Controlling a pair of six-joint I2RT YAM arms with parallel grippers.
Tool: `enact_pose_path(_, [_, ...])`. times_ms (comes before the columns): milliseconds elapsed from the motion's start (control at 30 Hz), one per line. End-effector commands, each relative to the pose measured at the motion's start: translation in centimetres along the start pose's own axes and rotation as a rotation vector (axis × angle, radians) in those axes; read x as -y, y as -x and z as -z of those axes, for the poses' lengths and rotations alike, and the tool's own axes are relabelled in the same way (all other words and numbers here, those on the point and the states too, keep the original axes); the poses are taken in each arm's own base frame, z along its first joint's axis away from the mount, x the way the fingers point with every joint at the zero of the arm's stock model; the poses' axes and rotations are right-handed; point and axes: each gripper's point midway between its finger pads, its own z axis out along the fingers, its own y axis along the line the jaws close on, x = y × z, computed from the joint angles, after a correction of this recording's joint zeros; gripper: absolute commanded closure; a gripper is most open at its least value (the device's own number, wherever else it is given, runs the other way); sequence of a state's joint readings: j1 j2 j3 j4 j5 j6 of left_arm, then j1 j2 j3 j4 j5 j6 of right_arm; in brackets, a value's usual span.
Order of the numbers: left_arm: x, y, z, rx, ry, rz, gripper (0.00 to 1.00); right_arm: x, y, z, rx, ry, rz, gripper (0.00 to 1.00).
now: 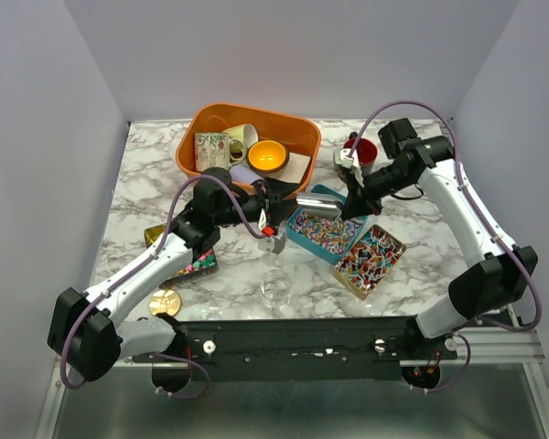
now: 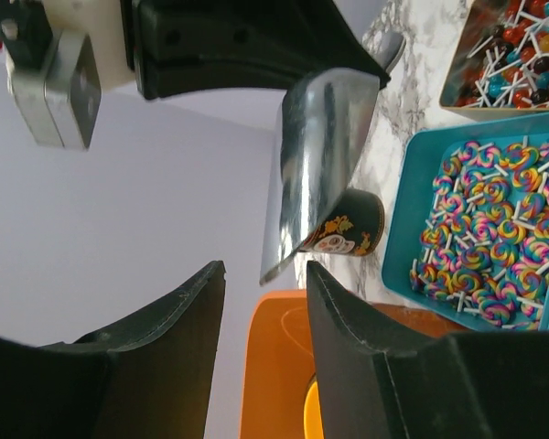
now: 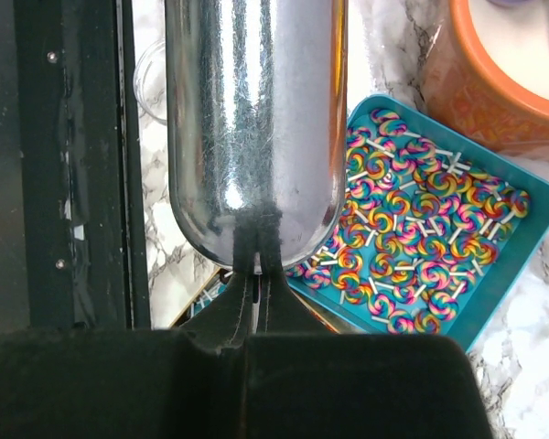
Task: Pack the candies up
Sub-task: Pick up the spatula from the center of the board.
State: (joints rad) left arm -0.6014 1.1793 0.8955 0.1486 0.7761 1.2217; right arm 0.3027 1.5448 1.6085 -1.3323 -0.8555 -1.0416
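Swirl lollipop candies fill a teal tray [image 1: 304, 240] [image 2: 404, 229] [image 3: 540, 219] at mid table. More candies lie in a gold-rimmed tin [image 1: 371, 261] [image 2: 512, 55] to its right. A third tin [image 1: 197, 262] sits partly under my left arm. My right gripper [image 1: 348, 206] [image 3: 256, 249] is shut on the handle of a metal scoop [image 1: 316, 205] [image 2: 320, 165] [image 3: 252, 128], which hangs over the teal tray's near-left part. My left gripper [image 1: 267, 219] [image 2: 265, 270] is open and empty, just left of the scoop, facing it.
An orange bin [image 1: 302, 137] [image 2: 274, 366] [image 3: 503, 91] at the back holds mugs and a yellow bowl [image 1: 267, 155]. A patterned dark mug [image 1: 361, 154] [image 2: 348, 233] stands behind the tray. A clear glass [image 1: 276, 285] [image 3: 151, 78] and a gold disc [image 1: 165, 302] sit near the front.
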Motion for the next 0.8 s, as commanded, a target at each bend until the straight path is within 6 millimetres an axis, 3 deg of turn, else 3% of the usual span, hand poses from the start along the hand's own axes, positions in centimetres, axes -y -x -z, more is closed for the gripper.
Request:
enact_pose_path(0, [0.7, 0.7, -1.2, 0.030, -0.015, -0.055, 0.49, -3.4, -1.1, -0.1, -0.058, 0.131, -0.135, 0.99])
enact_pose_path(167, [1.5, 0.7, -1.7, 0.042, -0.041, -0.062, 0.52, -3.1, -0.8, -0.6, -0.053, 0.148, -0.135, 0.99])
enact_pose_path(300, [1.8, 0.4, -2.0, 0.040, -0.051, -0.069, 0.62, -3.7, -0.5, -0.9, -0.057, 0.162, -0.115, 0.99])
enact_pose_path(500, [1.8, -0.1, -2.3, 0.041, -0.043, -0.094, 0.64, -4.5, -1.2, -1.0, -0.083, 0.170, -0.108, 0.99])
enact_pose_path(700, [2.0, -0.7, -2.7, 0.060, -0.050, -0.078, 0.75, -4.5, -1.4, -1.0, -0.095, 0.167, -0.107, 0.99])
enact_pose_path(767, [1.9, -1.1, -2.7, 0.057, -0.047, -0.066, 0.85, -4.5, -1.8, -1.0, -0.110, 0.164, -0.101, 0.99])
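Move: The spatula, already held up by the right hand, has its metal bowl pointing at the left gripper: the bowl's middle is about 6 cm to the right of the left hand, 2 cm lower and level fore-and-aft, or some 7 cm left of the right hand at its height. From the right hand, the teal candy tray lies 10 cm ahead, 4 cm left and 21 cm down; the brown candy box is 7 cm right, equally low. Down and to its right, about 3.5 cm in all, the left hand eases onto the free end of the spatula's bowl, dipping back a centimetre and returning as its half-open fingers close around the tip. The right hand keeps its shut grip and brings the bowl in to meet them, some 1.5 cm left and as much down. ##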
